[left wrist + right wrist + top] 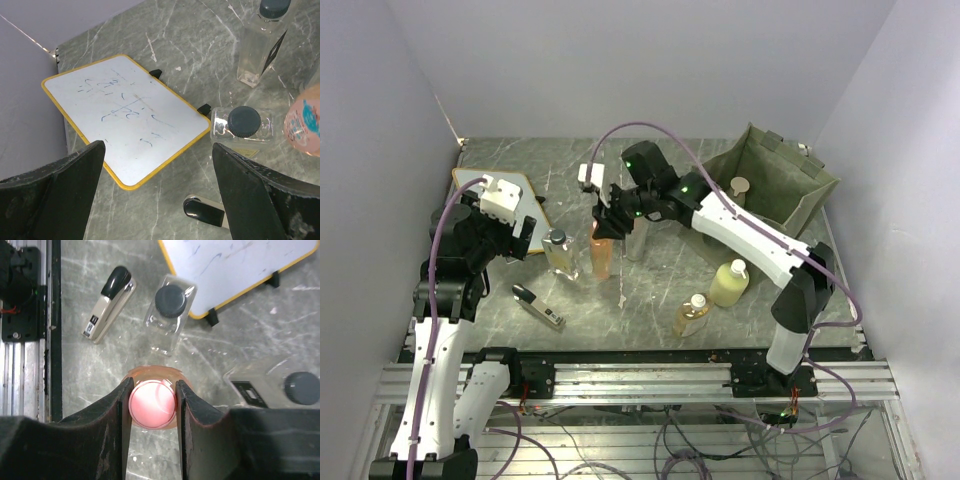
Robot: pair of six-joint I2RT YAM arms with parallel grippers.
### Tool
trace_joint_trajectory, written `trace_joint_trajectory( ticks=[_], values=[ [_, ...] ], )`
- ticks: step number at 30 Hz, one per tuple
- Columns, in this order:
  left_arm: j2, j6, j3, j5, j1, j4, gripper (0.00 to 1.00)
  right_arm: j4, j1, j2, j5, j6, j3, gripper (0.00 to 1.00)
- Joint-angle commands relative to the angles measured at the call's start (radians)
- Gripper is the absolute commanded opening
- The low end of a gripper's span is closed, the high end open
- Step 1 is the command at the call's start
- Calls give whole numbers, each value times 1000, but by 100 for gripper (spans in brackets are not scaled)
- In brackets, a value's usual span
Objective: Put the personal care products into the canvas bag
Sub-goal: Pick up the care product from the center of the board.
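Note:
My right gripper point(603, 224) point(152, 407) is shut on the pink cap of the upright orange bottle point(602, 256) point(152, 401) at mid-table; both fingers touch the cap. A clear black-capped bottle point(560, 251) point(169, 311) stands just left of it, and another clear bottle point(638, 240) point(280, 390) just right. A pale yellow-green bottle point(729, 283) and an amber bottle point(691, 316) stand front right. The olive canvas bag point(790, 190) sits open at the back right with a container point(740, 187) inside. My left gripper point(520, 238) point(157, 200) is open and empty over the table by the whiteboard corner.
The white board with a yellow edge point(510, 195) point(125, 115) lies at the back left. The black-and-silver gadget point(538, 307) point(110, 302) point(202, 210) lies front left. White walls close in the table on three sides.

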Motion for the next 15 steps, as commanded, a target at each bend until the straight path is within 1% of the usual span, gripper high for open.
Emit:
trace_joint_trajectory(
  ticks=[1,6,11,15],
  values=[
    [12,4,10,21,8,14,99,12,-22,-84,-37,10,149,0],
    [26,0,20,18,8,11,99,-50,-53,-111,-3,24,292,0],
    [22,-4,21,24,8,22,99,-130,-109,-108,40,50,511,0],
    [27,-9,20,40,8,22,99,-173,-172,-118,91,64,616,0]
  ],
)
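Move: The canvas bag, the held pink-capped bottle's goal, has its middle roughly 32 cm to the right of the right hand, 13 cm ahead and 11 cm below. The clear bottle stands about 8 cm left and 4 cm ahead, the black-capped bottle some 14 cm ahead and 1 cm right, the glass 9 cm ahead and 7 cm right, all roughly 15 cm below. From the left hand the bag is about 55 cm right, 11 cm ahead and 15 cm below. The pink-capped bottle, already clear of the table, goes on up in the right hand's unchanged pinch at its cap, gaining speed through some 17 cm. Mostly in the later part the hand also drifts right and forward, about 4 to 5 cm each way, while its left-pointing fingers tip up towards level and swing clockwise, each by some 10 degrees. ##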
